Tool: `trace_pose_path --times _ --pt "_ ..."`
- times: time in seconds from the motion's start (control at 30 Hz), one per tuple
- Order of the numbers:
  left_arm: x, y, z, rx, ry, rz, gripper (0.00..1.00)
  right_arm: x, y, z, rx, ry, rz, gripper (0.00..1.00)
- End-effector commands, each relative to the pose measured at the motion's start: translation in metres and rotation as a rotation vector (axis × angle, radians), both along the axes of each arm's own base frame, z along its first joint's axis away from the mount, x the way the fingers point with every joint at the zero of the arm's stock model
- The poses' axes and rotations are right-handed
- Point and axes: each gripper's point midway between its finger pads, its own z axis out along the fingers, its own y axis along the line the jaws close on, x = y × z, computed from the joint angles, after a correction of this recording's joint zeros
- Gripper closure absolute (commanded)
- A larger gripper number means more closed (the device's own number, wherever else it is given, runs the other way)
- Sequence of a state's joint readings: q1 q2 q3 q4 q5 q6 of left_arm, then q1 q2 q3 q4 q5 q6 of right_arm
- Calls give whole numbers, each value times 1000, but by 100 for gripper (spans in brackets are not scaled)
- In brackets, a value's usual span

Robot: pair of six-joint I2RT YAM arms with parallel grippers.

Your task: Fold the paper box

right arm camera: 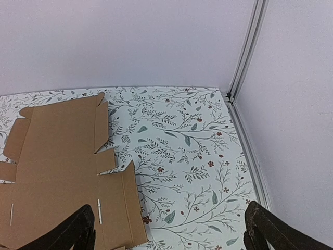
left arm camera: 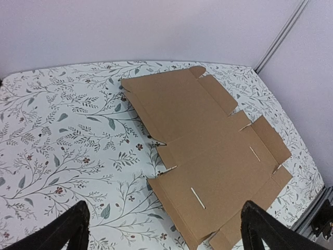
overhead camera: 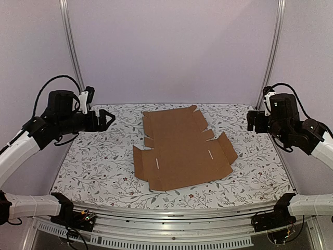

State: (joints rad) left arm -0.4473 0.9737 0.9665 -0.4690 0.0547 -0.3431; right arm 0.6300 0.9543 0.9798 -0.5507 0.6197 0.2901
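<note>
The paper box (overhead camera: 179, 148) is a brown die-cut cardboard sheet lying flat and unfolded in the middle of the floral table, flaps spread, two small slots showing. The same sheet (left arm camera: 208, 146) fills the left wrist view's centre and right, and the sheet (right arm camera: 57, 161) lies at the left of the right wrist view. My left gripper (overhead camera: 107, 119) hovers open above the table's left back, apart from the sheet, nothing between its fingers (left arm camera: 67, 232). Over the right back edge my right gripper (overhead camera: 252, 121) hangs open and empty too, its fingers (right arm camera: 265, 232) wide apart.
The floral tablecloth (overhead camera: 93, 161) covers the whole table. Pale walls and metal corner posts (overhead camera: 273, 52) close in the back and sides. A metal rail (overhead camera: 171, 216) runs along the near edge by the arm bases.
</note>
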Motion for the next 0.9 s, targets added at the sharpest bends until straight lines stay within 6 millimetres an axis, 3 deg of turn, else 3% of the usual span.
trace_pose_path --times 0.0,0.27,0.57,0.87 --pt "-3 -8 -2 8 22 -36 0 -11 -15 3 -45 37 -49 1" --pt "3 -12 -21 17 99 -18 0 -29 2 -36 -29 152 98 1" --pt "11 -20 -63 -18 264 44 0 -51 45 -92 210 337 243 1" --pt "22 -43 -111 -119 406 52 5 -70 74 -154 486 457 225 1"
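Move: The flattened box lies roughly 27 cm below both hands, between them. Its near right corner tab is about 4 cm back and 9 cm left of the right hand; the right side flap is some 6 cm ahead and 6 cm left. From the left hand, the left side flap sits about 2 cm ahead and 11 cm right, and the near left corner about 9 cm back and 17 cm right. Down, back and to its left, the right hand bobs up slightly, then sinks about 14 cm towards the box's near right corner, tipping steeper, rolling its left side up and swinging a little counter-clockwise. The left hand speeds up downwards some 9 cm towards the left side flap, tipping about 20 degrees. Both keep their fingers wide open and stay clear of the cardboard. ##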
